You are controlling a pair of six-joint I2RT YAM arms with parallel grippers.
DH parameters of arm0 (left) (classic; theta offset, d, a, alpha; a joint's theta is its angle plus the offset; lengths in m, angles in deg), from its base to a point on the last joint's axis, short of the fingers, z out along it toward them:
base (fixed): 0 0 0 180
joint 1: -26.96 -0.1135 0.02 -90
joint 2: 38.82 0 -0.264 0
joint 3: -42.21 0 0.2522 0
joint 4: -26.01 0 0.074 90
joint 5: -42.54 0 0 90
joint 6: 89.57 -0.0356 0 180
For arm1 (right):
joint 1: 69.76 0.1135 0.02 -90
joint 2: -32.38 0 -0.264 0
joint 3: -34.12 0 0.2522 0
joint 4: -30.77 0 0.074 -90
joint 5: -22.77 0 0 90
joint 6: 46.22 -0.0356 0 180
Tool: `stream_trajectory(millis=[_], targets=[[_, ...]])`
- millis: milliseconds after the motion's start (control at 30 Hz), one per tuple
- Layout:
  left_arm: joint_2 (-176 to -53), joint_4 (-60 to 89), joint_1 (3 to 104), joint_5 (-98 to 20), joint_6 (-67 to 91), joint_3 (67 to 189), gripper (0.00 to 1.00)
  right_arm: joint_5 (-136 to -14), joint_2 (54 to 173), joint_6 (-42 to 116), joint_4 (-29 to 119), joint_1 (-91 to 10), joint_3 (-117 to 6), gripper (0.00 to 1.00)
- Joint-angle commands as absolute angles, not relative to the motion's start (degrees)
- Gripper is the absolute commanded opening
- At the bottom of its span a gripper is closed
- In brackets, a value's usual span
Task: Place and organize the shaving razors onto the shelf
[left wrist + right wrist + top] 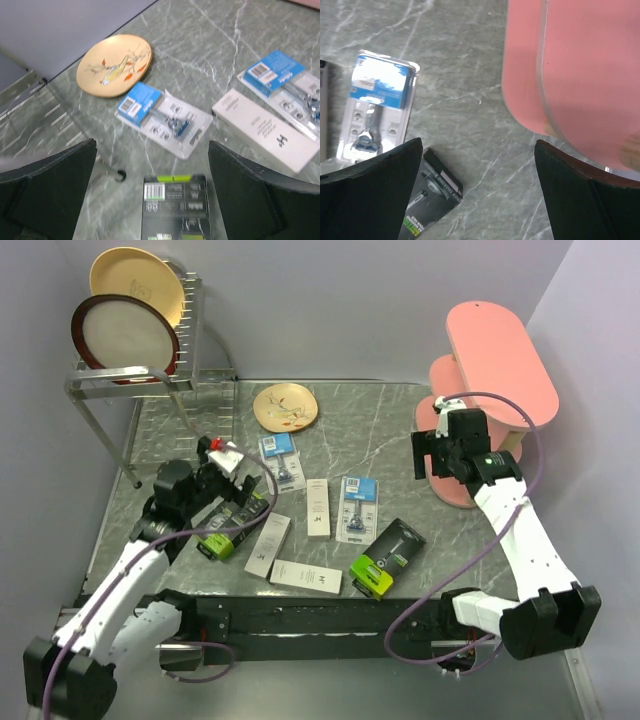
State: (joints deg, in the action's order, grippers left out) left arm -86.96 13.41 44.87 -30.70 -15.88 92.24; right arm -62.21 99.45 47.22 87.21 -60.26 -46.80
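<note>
Several razor packs lie flat on the grey marble table point(380, 430). Two blue-white blister cards point(281, 460) point(356, 507), three slim white boxes point(318, 507) point(268, 544) point(306, 577) and two black-and-lime boxes point(225, 537) point(388, 556) are spread across it. My left gripper point(243, 498) hovers open over the left black-and-lime box point(175, 207), which shows between its fingers, untouched. A blister card point(162, 117) and a white box point(265, 130) lie beyond it. My right gripper point(428, 455) is open and empty beside the pink shelf point(500, 360), over bare table point(485, 150). The shelf's lower board point(580, 75) is at its right.
A wire dish rack point(140, 375) with two plates stands at the back left; its foot point(117, 175) is close to my left fingers. A small painted plate point(285, 406) lies on the table behind the packs. Walls close the back and both sides.
</note>
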Motion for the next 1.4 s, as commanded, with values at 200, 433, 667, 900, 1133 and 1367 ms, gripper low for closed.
stream_trajectory(millis=[200,433,667,900,1133,1367], targets=[[-112.62,31.39,49.20,-29.08,-9.69,112.97,1.00,-70.14,82.93,55.73,92.70,-60.00,-45.92,1.00],[-139.00,39.11,51.30,-33.39,3.85,131.80,0.99,-63.98,76.68,52.57,96.91,-67.19,-53.29,1.00],[-157.81,42.73,53.41,-27.69,14.12,153.60,0.99,-58.70,73.86,48.35,99.98,-74.32,-54.18,1.00],[-161.17,49.26,56.67,-24.35,18.09,154.41,0.99,-56.33,74.22,44.92,90.69,-81.17,-50.06,1.00],[-156.26,35.54,53.77,-24.15,20.22,154.24,0.99,-60.01,74.04,43.95,69.52,-84.61,-36.00,1.00],[-147.46,27.29,54.21,-29.44,13.71,146.33,0.99,-63.44,77.37,43.95,55.62,-88.91,-28.96,1.00]])
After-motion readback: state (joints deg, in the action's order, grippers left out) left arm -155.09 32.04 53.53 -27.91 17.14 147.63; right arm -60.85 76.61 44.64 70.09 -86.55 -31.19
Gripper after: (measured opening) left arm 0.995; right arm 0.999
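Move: The left blister-pack razor lies about 18 cm ahead of my left hand and 10 cm to its right, some 22 cm below; the yellow plate is about 33 cm ahead and 8 right, the upright white box 7 ahead and 18 right. The pink shelf's middle stands about 18 cm ahead of my right hand, 5 right and 8 lower; the middle blister pack lies 4 ahead and 19 left, the right green-black box 10 back and 14 left, both some 20 below. Empty and wide open, my left hand sweeps about 25 cm forward and as far right, high over the left blister pack to beyond the plate's right side, then eases slightly back and left, rolling left side down and tipping its fingers lower. My open right hand first draws back and up some 12 cm from the shelf, then swings right in front of the shelf's near end, turning clockwise and sinking forward again. ##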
